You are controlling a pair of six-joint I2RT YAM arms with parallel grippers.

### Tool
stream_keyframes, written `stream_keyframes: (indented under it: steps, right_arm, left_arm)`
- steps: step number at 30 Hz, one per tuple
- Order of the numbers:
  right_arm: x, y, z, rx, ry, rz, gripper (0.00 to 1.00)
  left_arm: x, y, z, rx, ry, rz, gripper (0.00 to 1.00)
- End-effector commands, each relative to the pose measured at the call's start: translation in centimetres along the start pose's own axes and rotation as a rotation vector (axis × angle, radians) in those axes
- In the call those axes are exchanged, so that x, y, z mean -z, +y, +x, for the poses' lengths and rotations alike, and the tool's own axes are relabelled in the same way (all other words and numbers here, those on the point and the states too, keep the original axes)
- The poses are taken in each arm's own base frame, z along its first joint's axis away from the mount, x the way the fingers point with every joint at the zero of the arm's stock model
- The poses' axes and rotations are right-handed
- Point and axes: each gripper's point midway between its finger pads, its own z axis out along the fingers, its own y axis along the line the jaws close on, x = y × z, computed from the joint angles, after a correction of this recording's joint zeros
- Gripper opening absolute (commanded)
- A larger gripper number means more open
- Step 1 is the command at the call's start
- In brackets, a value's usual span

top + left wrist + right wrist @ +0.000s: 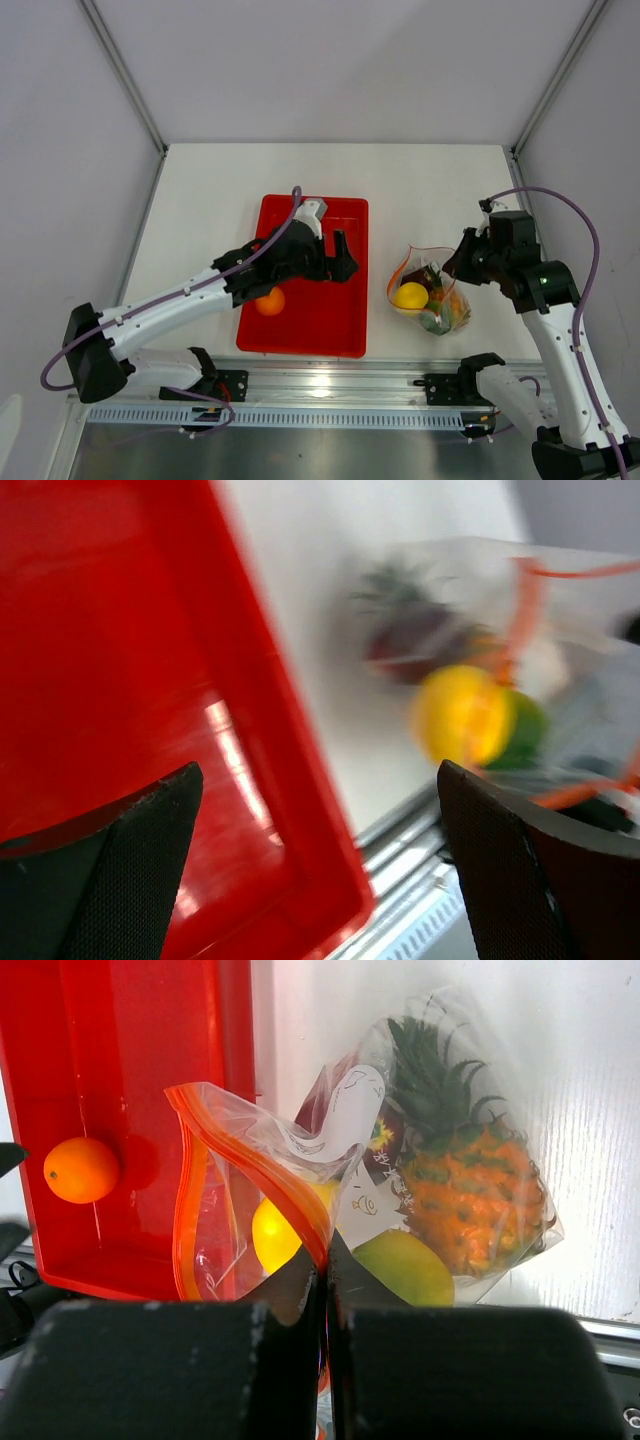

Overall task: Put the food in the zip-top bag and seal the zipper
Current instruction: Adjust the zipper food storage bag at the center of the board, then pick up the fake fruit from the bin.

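Observation:
The clear zip-top bag [428,295] lies right of the red tray [345,215], its mouth held open. Inside it I see the pineapple [470,1190], a yellow fruit [278,1235], a green fruit [405,1265] and a dark red fruit [410,645]. The orange [269,301] lies in the tray's near left corner and also shows in the right wrist view [81,1169]. My right gripper [325,1260] is shut on the bag's red-orange zipper [270,1175] at the mouth edge. My left gripper [343,255] is open and empty above the tray's right side, facing the bag [520,670].
The red tray [140,1060] sits mid-table, its right rim [290,750] close to the bag. A metal rail [330,385] runs along the table's near edge. Grey walls stand on both sides and at the back.

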Motion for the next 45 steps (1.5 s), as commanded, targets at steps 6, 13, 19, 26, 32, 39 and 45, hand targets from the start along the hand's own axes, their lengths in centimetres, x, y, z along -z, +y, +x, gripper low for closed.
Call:
stream_keyframes:
  steps: [6, 13, 19, 26, 32, 39, 45]
  right_arm:
    - [-0.2, 0.6, -0.4, 0.008, -0.027, -0.038, 0.0]
    - [-0.2, 0.4, -0.3, 0.012, -0.026, -0.034, 0.0]
    - [-0.3, 0.4, -0.2, 0.008, -0.025, -0.036, 0.0]
    - [-0.3, 0.4, -0.1, 0.006, -0.021, -0.037, 0.0]
    - [-0.3, 0.3, 0.0, 0.005, -0.018, -0.029, 0.0]
    - [-0.5, 0.4, 0.0, 0.002, -0.012, -0.034, 0.0]
    - [-0.5, 0.3, 0.0, 0.002, -0.015, -0.029, 0.0]
  left_arm:
    - [3.9, 13.0, 3.4, 0.12, 0.055, -0.721, 0.99]
    - [5.1, 15.4, 5.8, 0.256, 0.056, -0.859, 1.0]
    - [5.7, 16.8, 6.8, 0.307, 0.042, -0.951, 1.0]
    - [5.6, 18.7, 7.9, 0.353, 0.091, -1.088, 1.0]
    - [4.5, 19.7, 9.0, 0.369, 0.118, -1.123, 0.99]
    - [3.3, 20.4, 9.3, 0.38, 0.122, -1.133, 1.0]
    - [2.5, 20.8, 10.3, 0.402, 0.129, -1.121, 0.99]
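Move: The orange lies about 17 cm to the left of the open, empty left hand, only about 1 cm farther out and roughly 19 cm below it, in the near-left part of the red tray, whose middle is some 8 cm right of the orange and 5 cm beyond it. The lemon in the open bag is about 16 cm to the left hand's right and 2 cm ahead. From the right hand the orange is about 37 cm left, 1 cm ahead and 20 cm down. The left hand leaves the bag side and swings left and down over the red tray to the orange, about 17 cm each way, quick at first, easing midway, then mostly sinking at the end, while the wrist turns some 50 degrees counter-clockwise and tips over so the wide-open fingers point steeply down with the orange between them, not yet closing. The right hand keeps its shut fingers on the bag's zipper edge and stays nearly in place, settling by less than 1 cm. ##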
